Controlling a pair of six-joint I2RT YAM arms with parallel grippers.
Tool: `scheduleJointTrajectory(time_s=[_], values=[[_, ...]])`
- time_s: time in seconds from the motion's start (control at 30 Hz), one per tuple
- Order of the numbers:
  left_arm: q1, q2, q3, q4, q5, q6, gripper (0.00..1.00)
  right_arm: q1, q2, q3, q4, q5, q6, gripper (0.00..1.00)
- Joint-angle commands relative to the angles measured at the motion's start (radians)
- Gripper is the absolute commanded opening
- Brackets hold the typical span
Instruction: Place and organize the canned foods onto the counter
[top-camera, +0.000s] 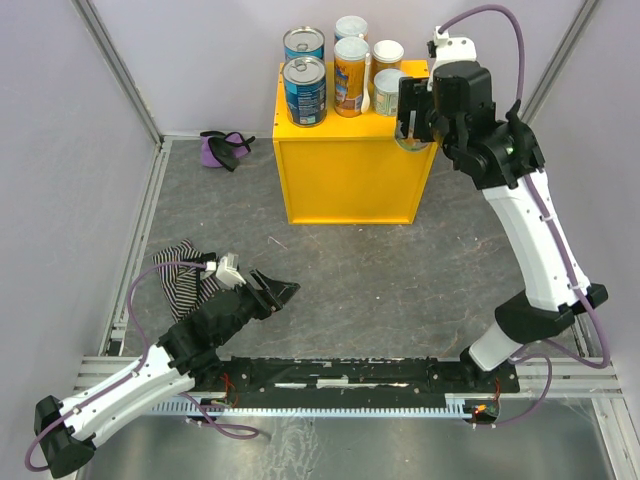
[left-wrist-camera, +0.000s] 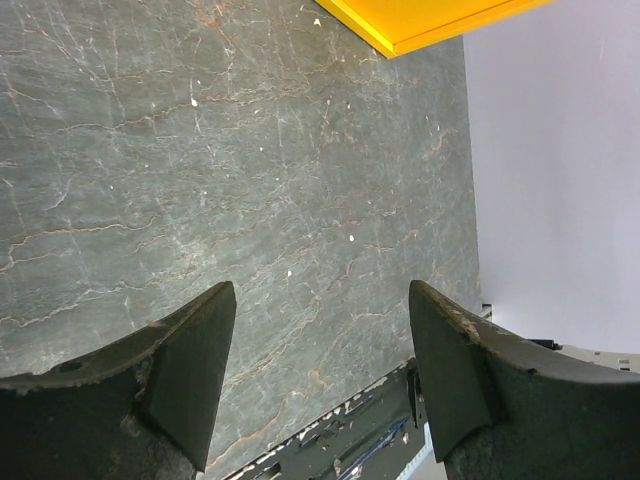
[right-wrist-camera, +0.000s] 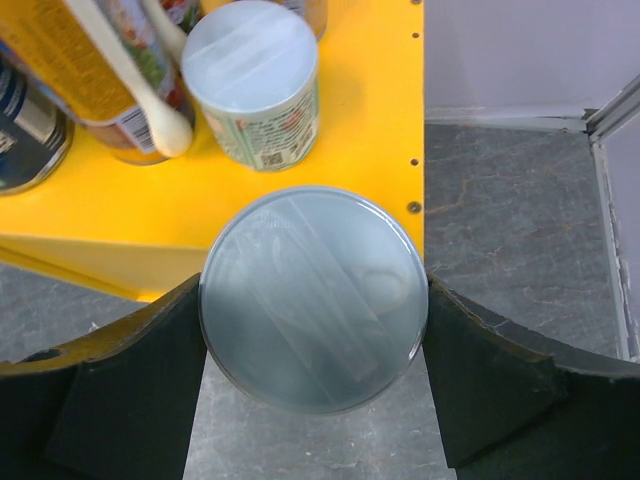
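Note:
Several cans stand on the yellow counter (top-camera: 345, 180): two blue ones (top-camera: 305, 90), tall orange ones (top-camera: 351, 75) and short ones (top-camera: 388, 88). My right gripper (top-camera: 415, 125) is shut on a short can with a clear lid (right-wrist-camera: 315, 298), holding it over the counter's front right corner (right-wrist-camera: 380, 150). Just beyond it stand a pale-green can (right-wrist-camera: 255, 85) and a tall orange can (right-wrist-camera: 90, 70) with a white spoon. My left gripper (top-camera: 285, 292) hovers low over the grey floor, open, with nothing between its fingers (left-wrist-camera: 190, 370). A corner of the counter (left-wrist-camera: 420, 20) shows at the top of the left wrist view.
A purple cloth bundle (top-camera: 225, 148) lies at the back left by the wall. A striped cloth (top-camera: 180, 275) lies near the left arm. Metal rails (top-camera: 140, 240) edge the grey slab, and pale walls close in on three sides.

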Motion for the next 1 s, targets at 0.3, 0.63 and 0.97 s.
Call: scheduleJointTrajectory(time_s=[0.3,0.63,0.97], values=[[0.005,0.070,0.044,0.060,-0.037,0.049,0.76,-0.136,0.087,0.175,0.110,-0.063,-0.008,0.01],[0.005,0.121,0.062,0.076,-0.029,0.069,0.76,-0.184,0.164,0.238,0.126,-0.077,-0.016,0.01],[0.006,0.112,0.064,0.058,-0.022,0.079,0.77,-0.225,0.212,0.249,0.184,-0.093,-0.013,0.01]])
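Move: The right hand still holds the last can just in front of the counter. The free spot by the counter's front right corner is about 12 cm ahead, 4 cm to the right and 4 cm lower. Left of that spot, the small can stands roughly 14 cm ahead and 5 cm left of the hand, with the white-lidded can some 9 cm beyond it. From the left hand the spot lies about 33 cm ahead, 34 cm right and 28 cm up. Forward and to the right, the right arm carries the held can in over the counter's front right corner, about 8 cm out and 4 cm across, towards the gap right of the small can. The sideways part comes mostly early; the hand sinks only a centimetre or so and turns some 5 degrees clockwise, its fingers keeping their hold. The empty left hand dips about 1.5 cm. ##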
